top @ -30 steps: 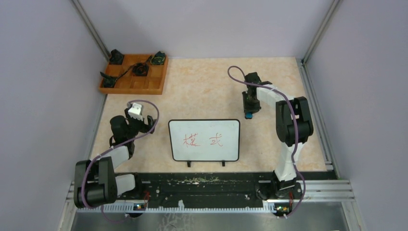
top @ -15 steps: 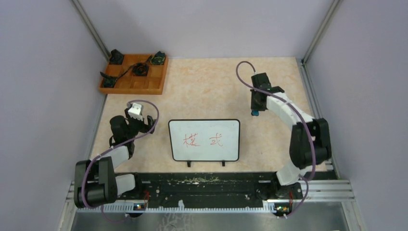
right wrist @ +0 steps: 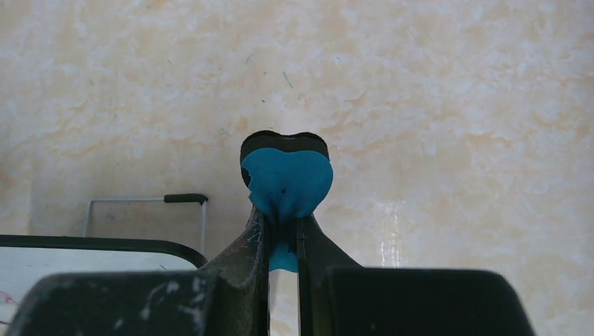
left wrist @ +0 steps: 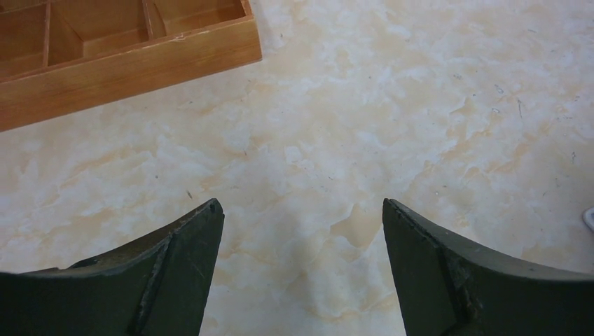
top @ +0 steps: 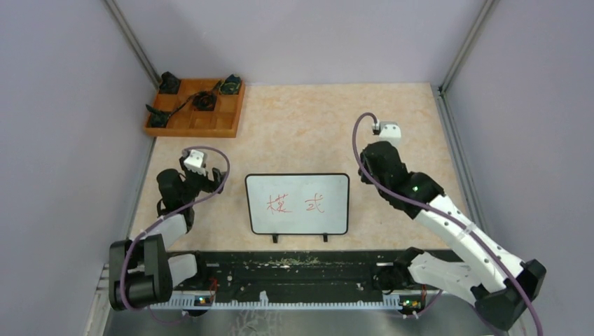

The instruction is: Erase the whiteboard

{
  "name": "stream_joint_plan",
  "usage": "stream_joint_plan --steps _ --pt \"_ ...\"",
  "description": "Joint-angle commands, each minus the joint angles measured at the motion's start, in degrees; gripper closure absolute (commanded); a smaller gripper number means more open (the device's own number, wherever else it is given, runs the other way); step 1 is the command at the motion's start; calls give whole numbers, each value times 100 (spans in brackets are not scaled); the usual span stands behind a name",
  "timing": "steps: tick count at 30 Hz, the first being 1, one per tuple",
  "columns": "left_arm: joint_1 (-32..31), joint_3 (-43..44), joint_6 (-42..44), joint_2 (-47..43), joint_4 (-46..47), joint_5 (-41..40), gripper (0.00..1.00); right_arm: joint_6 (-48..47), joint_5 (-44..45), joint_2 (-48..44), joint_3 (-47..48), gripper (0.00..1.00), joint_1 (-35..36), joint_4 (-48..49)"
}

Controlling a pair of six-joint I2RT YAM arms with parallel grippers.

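The whiteboard [top: 297,204] stands in the middle of the table with red handwritten characters [top: 295,204] on it. Its top right corner [right wrist: 63,269] shows at the lower left of the right wrist view, with a wire stand leg [right wrist: 185,199] behind it. My right gripper [top: 367,170] hovers just beyond that corner. In its own view the right gripper [right wrist: 282,224] is shut on a blue eraser [right wrist: 287,182] with a black edge. My left gripper [top: 195,180] is left of the board, and its own view shows it [left wrist: 301,206] open over bare table, holding nothing.
An orange wooden compartment tray [top: 228,124] with several small dark parts sits at the far left, and its near wall [left wrist: 126,63] shows in the left wrist view. Grey walls with metal posts close in the table. A black rail [top: 301,269] runs along the near edge.
My right gripper closed on the blue eraser, lifted it off the table and carried it back toward the board's top right corner. The right arm's elbow swung out to the near right. The left arm barely moved.
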Motion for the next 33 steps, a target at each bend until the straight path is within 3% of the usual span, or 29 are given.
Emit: stream_joint_plan --steps 1,7,17,19,26,27,33 --pt "250 -45 -53 -152 110 649 12 435 692 -558 -448 100 139 -239" --pt "1141 508 -333 -98 -512 3329 18 444 603 -1043 -795 100 187 -165" --pt "1397 2024 760 554 -2864 5971 26 355 535 -800 -746 100 234 -94" --pt "1369 2586 1863 771 -4543 6266 28 360 536 -779 -776 100 272 -39" --pt "864 4986 7988 2422 -11255 6194 31 336 517 -731 -791 100 334 12" --pt "769 5211 8506 2723 -11739 6221 34 324 516 -713 -777 100 345 12" --pt "243 5344 8640 3389 -11810 5984 45 317 599 -644 -717 100 403 -50"
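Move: The whiteboard stands propped at a slant. Its middle lies about 26 cm right, 14 cm back and 2 cm below the left gripper, with the left red character some 6 cm nearer; the wooden tray is about 26 cm ahead, 11 cm left and 8 cm lower. From the right gripper, already pinching the eraser, the board's middle is roughly 20 cm left, 8 cm back and 14 cm below, with the right red character some 5 cm nearer. Lift the open left gripper about 10 cm while turning it some 50 degrees clockwise, then swing it right towards the whiteboard's left side, dipping a little at the end as the fingers partly close on nothing. Keep the eraser pinched in the right gripper, ease it back, down and slightly right about 5 cm, then nearly hold it there, just outside the board's right edge. ##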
